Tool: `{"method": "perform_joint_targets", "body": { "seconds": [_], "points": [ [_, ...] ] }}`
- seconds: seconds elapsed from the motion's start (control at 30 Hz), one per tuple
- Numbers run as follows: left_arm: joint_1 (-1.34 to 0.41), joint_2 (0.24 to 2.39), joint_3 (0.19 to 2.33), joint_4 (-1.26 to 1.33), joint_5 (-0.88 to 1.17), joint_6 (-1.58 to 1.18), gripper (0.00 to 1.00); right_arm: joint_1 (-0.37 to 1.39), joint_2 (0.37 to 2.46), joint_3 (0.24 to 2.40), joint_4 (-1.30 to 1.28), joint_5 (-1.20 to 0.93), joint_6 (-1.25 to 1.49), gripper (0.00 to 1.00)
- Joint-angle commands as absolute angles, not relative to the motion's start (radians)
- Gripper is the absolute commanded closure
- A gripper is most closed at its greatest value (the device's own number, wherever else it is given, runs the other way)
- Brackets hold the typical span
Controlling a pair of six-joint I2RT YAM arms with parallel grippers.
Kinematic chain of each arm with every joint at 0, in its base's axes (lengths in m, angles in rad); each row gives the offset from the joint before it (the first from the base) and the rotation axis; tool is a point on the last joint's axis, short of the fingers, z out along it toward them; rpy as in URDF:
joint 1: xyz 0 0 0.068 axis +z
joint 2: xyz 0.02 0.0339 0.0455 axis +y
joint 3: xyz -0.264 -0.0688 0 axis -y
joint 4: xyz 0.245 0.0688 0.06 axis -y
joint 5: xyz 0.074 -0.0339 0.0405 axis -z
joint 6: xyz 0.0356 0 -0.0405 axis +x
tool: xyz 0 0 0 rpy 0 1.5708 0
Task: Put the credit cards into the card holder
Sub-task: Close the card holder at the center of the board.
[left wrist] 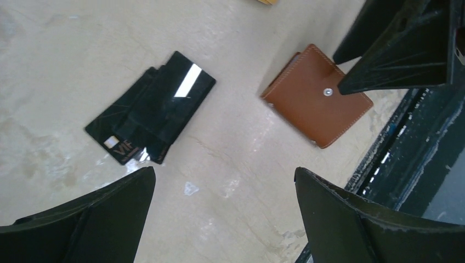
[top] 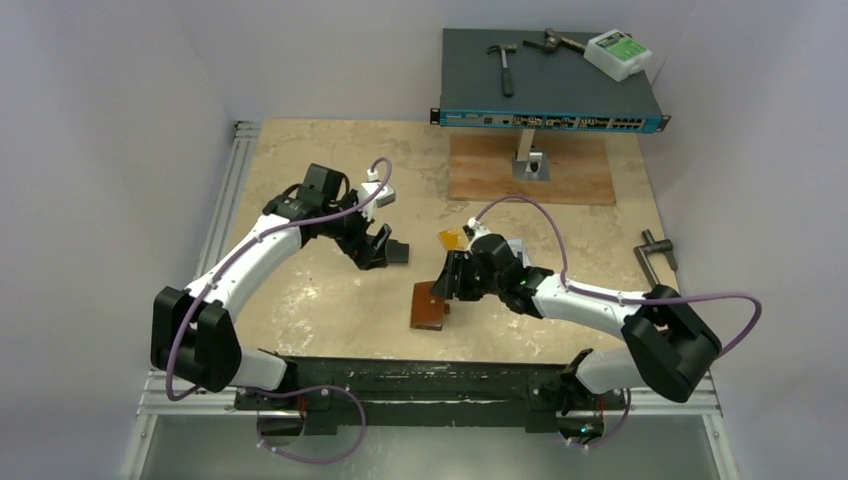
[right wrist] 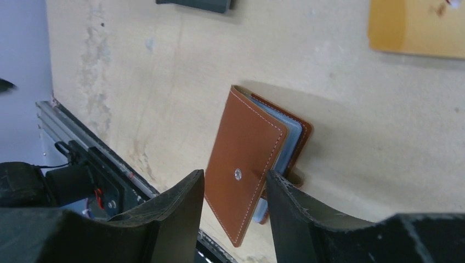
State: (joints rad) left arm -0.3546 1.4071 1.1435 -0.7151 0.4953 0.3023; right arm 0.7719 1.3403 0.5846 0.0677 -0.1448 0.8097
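Note:
The brown leather card holder (top: 428, 307) (left wrist: 318, 96) (right wrist: 247, 148) lies near the table's front edge. Its cover is lifted a little, and the light blue inside shows. My right gripper (top: 447, 285) (right wrist: 234, 175) hangs over it, jaws partly open and straddling the cover by its snap. A stack of black credit cards (top: 397, 252) (left wrist: 151, 115) lies to the holder's left. My left gripper (top: 375, 250) (left wrist: 225, 172) stands wide open well above the bare table beside those cards, holding nothing. A gold-orange card (top: 452, 239) (right wrist: 417, 27) lies behind the right gripper.
At the back a network switch (top: 550, 118) on a stand carries two hammers and a white device, with a wooden board (top: 530, 170) below it. A metal crank tool (top: 655, 255) lies at the right edge. The black frame rail (top: 430, 375) runs along the front edge.

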Motion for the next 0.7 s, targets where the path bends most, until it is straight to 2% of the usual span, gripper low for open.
{"method": "perform_joint_targets", "body": {
  "seconds": [0.0, 0.43, 0.67],
  "points": [
    [-0.354, 1.365, 1.037, -0.503, 0.726, 0.27, 0.0, 0.769, 1.361, 0.654, 0.139, -0.21, 0.742, 0.55],
    [-0.438, 1.726, 1.217, -0.498, 1.094, 0.331, 0.0, 0.766, 1.307, 0.528, 0.286, -0.297, 0.794, 0.55],
    [-0.444, 1.832, 1.302, -0.639, 1.146, 0.518, 0.0, 0.753, 1.279, 0.501, 0.266, -0.283, 0.801, 0.56]
  ]
}}
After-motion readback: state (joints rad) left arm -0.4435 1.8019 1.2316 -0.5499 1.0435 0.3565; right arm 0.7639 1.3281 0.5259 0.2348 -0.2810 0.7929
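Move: The card holder, folded but slightly ajar, lies about 9 cm back and 11 cm to the right of the left hand, some 13 cm below. From the right hand it is about 4 cm back, 4 cm left and 5 cm down. The black cards sit about 4 cm ahead and 1 cm right of the left hand; the yellow cards are about 10 cm ahead and 3 cm right of the right hand. The open left hand swings about 10 cm right, sinking, towards the card holder; the right hand rises slightly. ##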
